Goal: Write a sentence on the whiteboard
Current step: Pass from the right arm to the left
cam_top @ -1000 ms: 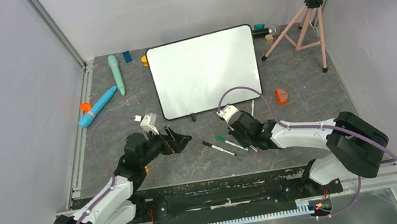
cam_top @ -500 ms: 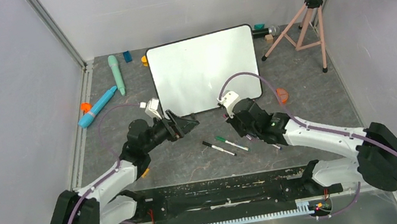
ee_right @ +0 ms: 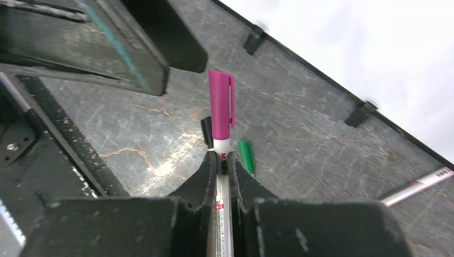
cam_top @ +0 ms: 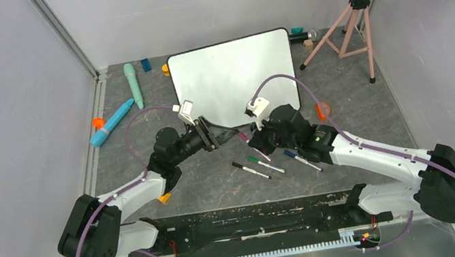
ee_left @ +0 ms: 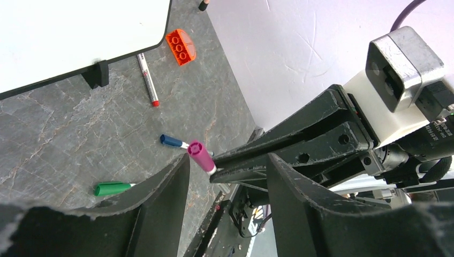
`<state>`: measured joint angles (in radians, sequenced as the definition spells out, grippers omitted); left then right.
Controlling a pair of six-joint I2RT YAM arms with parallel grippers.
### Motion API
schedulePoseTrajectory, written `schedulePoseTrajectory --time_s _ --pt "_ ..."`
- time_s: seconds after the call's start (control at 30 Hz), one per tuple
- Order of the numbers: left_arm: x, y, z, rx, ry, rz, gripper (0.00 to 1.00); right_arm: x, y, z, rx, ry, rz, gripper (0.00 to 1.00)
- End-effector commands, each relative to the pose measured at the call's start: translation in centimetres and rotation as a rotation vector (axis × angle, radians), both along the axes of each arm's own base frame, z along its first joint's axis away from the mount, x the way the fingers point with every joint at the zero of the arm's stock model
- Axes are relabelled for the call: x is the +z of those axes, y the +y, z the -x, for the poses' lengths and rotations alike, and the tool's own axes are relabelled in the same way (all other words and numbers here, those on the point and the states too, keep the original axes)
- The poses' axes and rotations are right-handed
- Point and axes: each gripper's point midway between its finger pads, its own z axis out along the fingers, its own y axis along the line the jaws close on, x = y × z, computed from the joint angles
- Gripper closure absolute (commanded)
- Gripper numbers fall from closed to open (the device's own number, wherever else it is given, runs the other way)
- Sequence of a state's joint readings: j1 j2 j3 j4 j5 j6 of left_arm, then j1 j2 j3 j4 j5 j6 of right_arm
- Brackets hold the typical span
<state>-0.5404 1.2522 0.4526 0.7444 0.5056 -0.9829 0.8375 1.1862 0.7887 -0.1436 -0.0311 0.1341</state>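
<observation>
The whiteboard [cam_top: 231, 79] stands propped at the back of the table, its white face bare; no sentence shows on it. My right gripper [cam_top: 249, 140] [ee_right: 220, 160] is shut on the white barrel of a marker [ee_right: 221, 166]. Its pink cap [ee_right: 221, 107] points left, toward my left gripper [cam_top: 222, 136]. In the left wrist view, that cap [ee_left: 201, 156] sits between the fingertips of the open left gripper [ee_left: 227, 182], close to the left finger [ee_left: 160, 203], with a wide gap to the other finger.
A green marker [cam_top: 265, 164], a black marker [cam_top: 250, 170] and a blue marker [cam_top: 301, 159] lie on the grey table below the grippers. A red marker [ee_left: 147, 80] and an orange brick [cam_top: 322, 110] lie by the board's right foot. A pink tripod [cam_top: 346, 27] stands back right; teal pens [cam_top: 133, 85] lie back left.
The right gripper has moved up and left with the pink-capped marker. The left gripper has swung right to meet it, its jaws narrowing around the cap.
</observation>
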Motion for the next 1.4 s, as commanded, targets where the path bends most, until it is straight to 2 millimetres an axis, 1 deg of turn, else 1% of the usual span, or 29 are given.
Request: schedulePoseTrajectory --time_s 0.0,0.27,0.43,0.5,0.63,0.67,0.7,0.77,0.8,0.87,0.9,0.93,1.0,1.03,1.07,1.13,1.27,1.3,1.33,1.37 --pt "2.4 -0.5 0.0 -0.022 -0.037 0.059 0.4 3.8 2.3 0.1 0.059 -0.033 -0.136 1.0" --pt "1.6 -0.5 0.0 -0.016 -0.023 0.026 0.38 4.7 2.7 -0.1 0.064 -0.047 -0.163 1.0" --pt "1.5 -0.9 0.0 -0.027 -0.02 0.024 0.45 5.3 3.1 -0.2 0.071 -0.056 -0.19 1.0" --pt "1.5 -1.1 0.0 -0.034 -0.019 0.025 0.51 5.5 3.2 -0.2 0.075 -0.06 -0.199 1.0" --pt "1.7 -1.5 0.0 -0.047 -0.02 0.034 0.69 5.3 3.3 0.1 0.084 -0.048 -0.204 1.0" --pt "1.6 -1.5 0.0 -0.049 -0.019 0.035 0.74 5.8 3.6 -0.1 0.089 -0.064 -0.223 1.0" --pt "1.6 -1.5 0.0 -0.049 -0.019 0.036 0.8 5.8 3.6 0.0 0.094 -0.062 -0.224 1.0" --pt "1.5 -1.5 0.1 -0.048 -0.018 0.037 0.98 5.5 3.5 0.2 0.098 -0.055 -0.221 0.98" --pt "1.5 -1.5 0.1 -0.047 -0.019 0.038 0.98 5.3 3.4 0.3 0.097 -0.054 -0.217 0.91" --pt "1.6 -1.3 0.1 -0.037 -0.019 0.048 0.98 5.0 3.0 0.5 0.09 -0.054 -0.215 0.67" --pt "1.7 -1.2 0.1 -0.029 -0.014 0.055 0.98 5.0 2.6 0.5 0.073 -0.059 -0.218 0.52" --pt "2.0 -1.1 0.0 -0.02 -0.016 0.068 0.98 4.9 2.2 0.5 0.054 -0.064 -0.22 0.41" --pt "2.6 -0.9 0.0 -0.008 -0.012 0.095 0.98 5.1 1.2 0.2 0.001 -0.084 -0.239 0.27" --pt "3.1 -0.9 0.0 -0.003 -0.011 0.113 0.98 5.3 0.7 0.3 -0.013 -0.096 -0.265 0.23" --pt "3.6 -0.8 0.0 0.002 -0.007 0.134 0.98 5.8 0.4 0.4 -0.027 -0.104 -0.313 0.19" --pt "4.9 -0.6 -0.2 0.019 -0.002 0.183 0.98 7.2 0.1 0.7 -0.04 -0.109 -0.422 0.18" --pt "7.6 -0.2 -0.2 0.041 0.011 0.309 0.98 10.3 -0.2 1.2 -0.074 -0.091 -0.694 0.22" --pt "8.3 0.0 -0.2 0.044 0.009 0.341 0.98 10.5 -0.3 1.6 -0.08 -0.077 -0.76 0.23" --pt "8.8 0.1 -0.2 0.044 0.013 0.37 0.98 11.6 -0.5 1.9 -0.084 -0.068 -0.859 0.24" --pt "9.4 0.2 -0.1 0.042 0.012 0.395 0.98 11.5 -0.9 2.2 -0.095 -0.05 -0.925 0.26"
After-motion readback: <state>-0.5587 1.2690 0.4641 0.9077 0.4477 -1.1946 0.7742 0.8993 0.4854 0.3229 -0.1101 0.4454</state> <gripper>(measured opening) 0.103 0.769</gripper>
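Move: The magenta marker is already pinched by the right hand just below its cap. Its cap lies roughly 3 cm to the right of the left hand's open fingers, 1 cm ahead and 3 cm below; from the right hand, those left fingers are about 5 cm to the left, level in reach, and 5 cm higher. On the table some 15 cm below the right hand, the green marker sits 4 cm right and 2 cm back, the black one 1 cm left and 4 cm back. The right hand carries the marker's cap about 2.5 cm left and as far up, in between the left fingers, which wait and then edge about 1 cm to the right and close on the cap. Only then do the right fingers open and let go, the hand drawing back to the right while rising and rolling its left side up some 25 degrees, as the left hand, keeping its pinch, lifts about 4 cm. ##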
